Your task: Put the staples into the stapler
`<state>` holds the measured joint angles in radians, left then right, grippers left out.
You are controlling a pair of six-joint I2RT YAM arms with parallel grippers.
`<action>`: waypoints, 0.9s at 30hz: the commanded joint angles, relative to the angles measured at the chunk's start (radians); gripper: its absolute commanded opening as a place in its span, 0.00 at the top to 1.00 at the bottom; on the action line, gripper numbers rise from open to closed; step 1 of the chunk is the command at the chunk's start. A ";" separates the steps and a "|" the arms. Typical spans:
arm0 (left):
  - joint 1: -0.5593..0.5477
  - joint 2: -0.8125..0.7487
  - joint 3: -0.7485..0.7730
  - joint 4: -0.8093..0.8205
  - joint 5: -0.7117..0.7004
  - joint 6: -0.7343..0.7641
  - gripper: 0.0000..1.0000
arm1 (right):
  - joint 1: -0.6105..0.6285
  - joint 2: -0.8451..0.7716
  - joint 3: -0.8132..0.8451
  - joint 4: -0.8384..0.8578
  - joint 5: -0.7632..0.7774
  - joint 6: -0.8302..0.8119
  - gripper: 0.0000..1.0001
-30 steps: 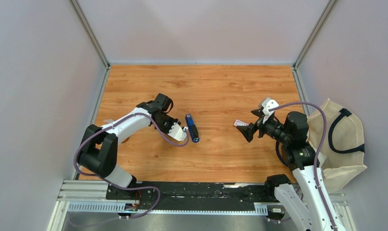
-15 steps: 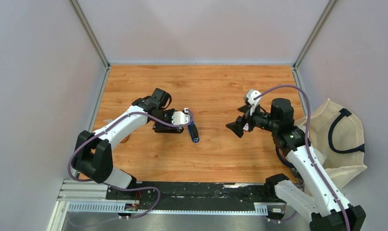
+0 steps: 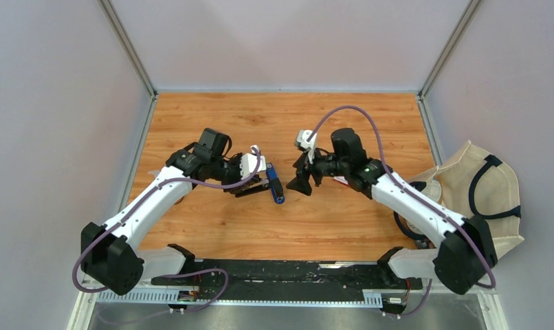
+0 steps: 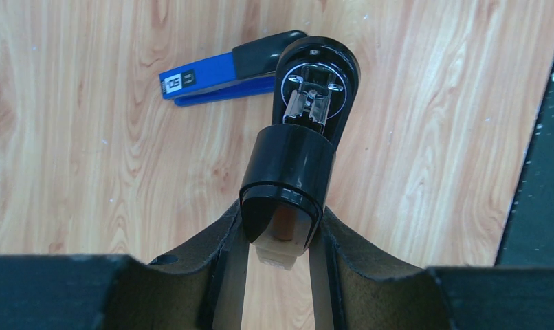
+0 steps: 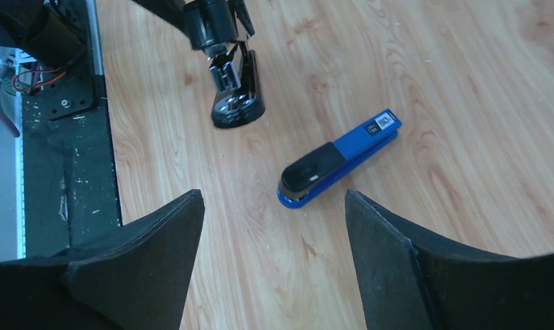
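A blue and black stapler (image 3: 275, 183) lies on the wooden table; it also shows in the left wrist view (image 4: 226, 72) and the right wrist view (image 5: 339, 158). My left gripper (image 3: 241, 184) is shut on a black stapler (image 4: 295, 158), held just left of the blue one (image 5: 236, 89). My right gripper (image 3: 303, 180) is open and empty, hovering just right of the blue stapler, its fingers (image 5: 157, 254) wide apart. A small white and red box (image 3: 341, 181), probably the staples, peeks from under the right arm.
A beige cloth bag (image 3: 487, 199) with dark handles lies off the table's right edge. A small brown item (image 3: 180, 200) sits by the left arm. The black rail (image 3: 281, 271) runs along the near edge.
My right arm has swung left from the table's right side to the blue stapler. My left arm has risen and still holds the black stapler beside the blue one.
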<state>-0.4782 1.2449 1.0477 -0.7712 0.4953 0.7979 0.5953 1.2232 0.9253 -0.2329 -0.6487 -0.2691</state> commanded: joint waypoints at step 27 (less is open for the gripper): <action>0.079 -0.055 -0.003 0.058 0.239 -0.124 1.00 | 0.147 0.314 0.087 0.276 -0.103 0.148 0.58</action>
<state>-0.4419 1.2339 1.0138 -0.7658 0.6281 0.7013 0.7330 1.5326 1.0313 0.0051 -0.7673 -0.1043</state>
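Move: The nose of the black stapler, already held by the left gripper, is about 8 cm to the right hand's left, level with it fore and aft and some 3 cm lower. From the left hand that nose is roughly 6 cm to the right, 1 cm ahead and 2 cm lower. On the table, some 16 cm below the right hand, the blue stapler lies 8 cm ahead and 4 cm left, and the staple box about 9 cm ahead and 21 cm right. Bring the right gripper left about 9 cm to the black stapler's nose, fast at first and then easing, while sinking some 2 cm and turning about 10 degrees counter-clockwise. Partly close its fingers so that they straddle the nose, one on the forward side, one behind. With the left gripper, keep hold of the stapler and draw it back about 2 cm, then hold it there. ##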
